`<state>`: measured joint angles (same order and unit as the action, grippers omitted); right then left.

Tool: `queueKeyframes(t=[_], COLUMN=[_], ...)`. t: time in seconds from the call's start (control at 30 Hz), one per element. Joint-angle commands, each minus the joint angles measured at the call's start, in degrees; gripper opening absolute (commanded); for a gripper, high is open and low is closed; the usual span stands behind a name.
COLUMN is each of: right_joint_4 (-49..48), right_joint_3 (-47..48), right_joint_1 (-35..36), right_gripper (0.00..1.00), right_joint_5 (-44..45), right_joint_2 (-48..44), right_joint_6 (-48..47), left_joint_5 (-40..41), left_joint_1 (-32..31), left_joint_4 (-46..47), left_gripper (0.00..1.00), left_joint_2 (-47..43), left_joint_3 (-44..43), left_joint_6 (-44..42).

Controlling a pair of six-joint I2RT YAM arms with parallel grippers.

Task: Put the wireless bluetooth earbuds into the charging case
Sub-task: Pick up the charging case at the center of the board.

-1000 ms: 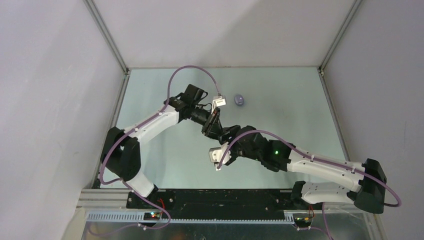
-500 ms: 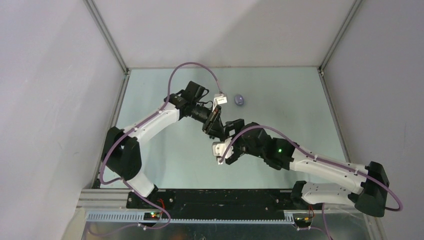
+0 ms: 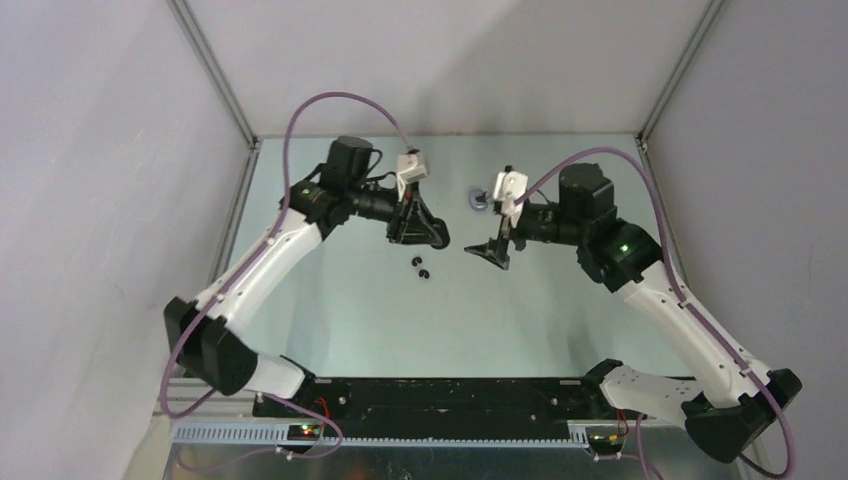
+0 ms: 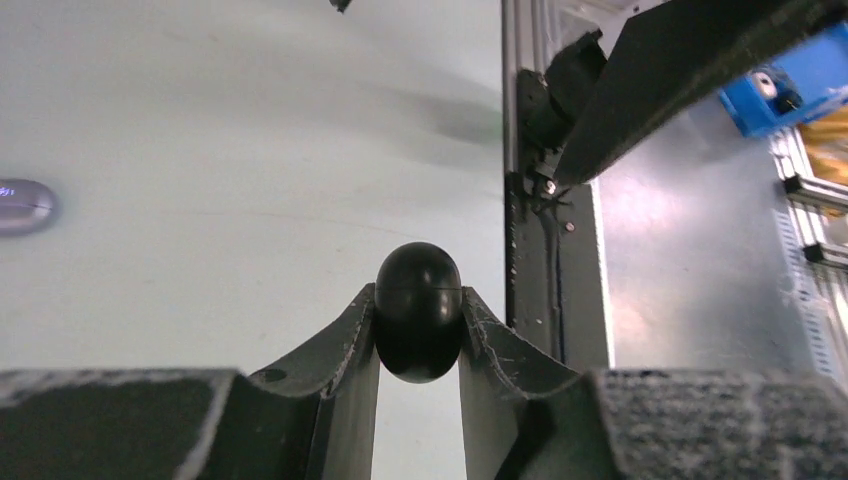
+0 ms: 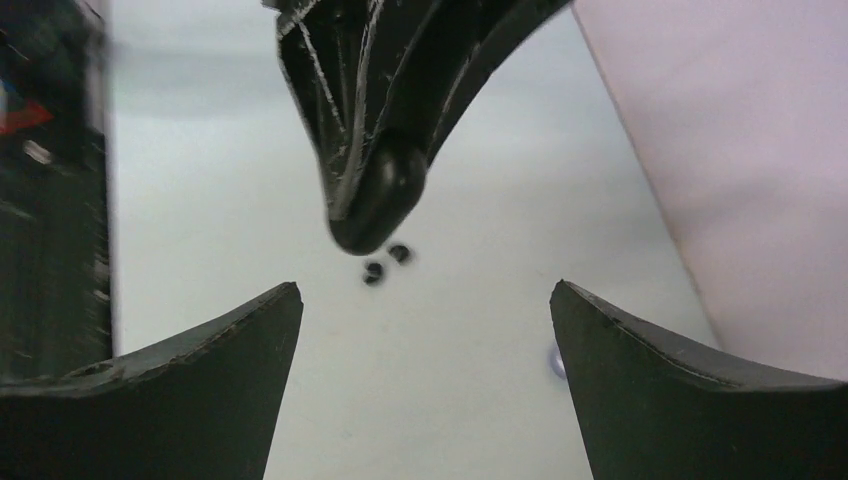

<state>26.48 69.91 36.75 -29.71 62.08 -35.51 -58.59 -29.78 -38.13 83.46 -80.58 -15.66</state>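
My left gripper [image 3: 436, 238] [image 4: 418, 300] is shut on a glossy black egg-shaped charging case [image 4: 418, 310] [image 5: 383, 195], closed, with a seam round it and held above the table. Two tiny black earbuds [image 3: 413, 263] [image 3: 424, 273] lie side by side on the table just below it; the right wrist view shows these earbuds [image 5: 373, 271] [image 5: 400, 252] too. My right gripper [image 3: 487, 228] [image 5: 425, 310] faces the left one from the right, open wide, nothing between its fingers.
A pale purple rounded object [image 3: 477, 200] [image 4: 20, 205] [image 5: 555, 362] lies on the table at the back, right beside the right gripper's far finger. The pale green table [image 3: 560, 300] has metal rails along its sides and walls close behind.
Both arms have drawn apart and swung toward the back. The right gripper has opened and let go; the left one keeps the black case. The two black earbuds now show on the table.
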Motion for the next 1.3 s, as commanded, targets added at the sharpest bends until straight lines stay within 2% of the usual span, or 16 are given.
queueKeyframes(t=[0.0,0.03,0.1,0.17,0.2,0.23,0.3,0.43,0.63,0.8,0.93,1.13,1.27], right_joint_4=[-4.8,-7.2,-8.6,-9.0,-9.2,-10.7,-12.5,-13.5,-13.6,-15.7,-18.3,-29.9,-34.2], right_joint_3=[2.2,2.2,2.2,1.7,1.3,0.3,-1.1,-3.5,-5.1,-5.5,-5.5,-7.3,-8.3], right_joint_1=[-8.2,-10.0,-11.1,-11.3,-11.3,-11.0,-10.1,-7.5,-6.7,-7.5,-8.0,-9.8,-9.7], right_gripper=[0.98,0.97,0.94,0.9,0.88,0.87,0.85,0.84,0.82,0.78,0.78,0.77,0.74], right_joint_5=[-25.7,-27.5,-30.4,-32.5,-33.7,-34.1,-33.9,-31.6,-30.0,-31.7,-32.9,-40.8,-41.6], right_joint_2=[2.0,3.4,5.1,6.4,6.8,6.9,6.8,5.4,5.7,7.4,8.7,10.5,10.7], right_joint_6=[18.7,20.7,24.8,25.9,26.2,27.3,27.8,25.4,24.3,27.1,32.1,45.2,48.7], left_joint_5=[-0.6,-1.4,-2.4,-3.2,-3.5,-3.6,-2.6,-0.1,0.5,-0.3,-0.6,-0.2,-0.3], left_joint_1=[2.9,3.2,3.6,3.7,3.7,3.7,3.7,3.6,3.1,2.0,1.1,0.7,0.3], left_joint_4=[16.6,18.0,24.8,34.5,43.4,47.7,66.6,84.0,92.9,94.7,95.6,96.6,95.9], left_gripper=[0.0,0.0,0.0,0.0,0.0,0.0,0.01,0.02,0.02,0.02,0.0,0.0,0.0], left_joint_2=[-7.0,-7.2,-8.1,-9.0,-9.0,-9.0,-9.1,-8.3,-8.0,-7.6,-7.1,-7.0,-6.8], left_joint_3=[3.2,4.0,7.4,12.1,15.4,17.1,22.4,29.3,32.3,32.8,33.2,34.0,34.2], left_joint_6=[12.1,13.7,22.3,30.6,33.8,41.0,50.1,60.9,65.7,66.2,66.2,65.5,64.5])
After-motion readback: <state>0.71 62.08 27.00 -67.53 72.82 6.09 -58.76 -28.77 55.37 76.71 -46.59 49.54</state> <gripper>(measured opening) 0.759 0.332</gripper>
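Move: Held in the left fingertips, the black charging case lies roughly 7 cm to the right hand's left, 2 cm back and 5 cm below; it sticks out about 1 cm to the right of the left hand point. On the table some 25 cm below the left hand, the black earbuds lie about 3 cm ahead and 2 cm to its left. The purple case is some 18 cm ahead of the right hand, 5 cm to its right and 30 cm lower. Keeping its pinch on the charging case, the left hand bobs up, dips, then lifts to about 5.5 cm higher, tilting its fingertips up some 30 degrees to present the case's free end to the right. The right hand rises slightly, then comes left, back and down towards the case, about 4.5 cm overall, rolling its wrist until the fingers point straight left and narrowing them by roughly a quarter, still open. ##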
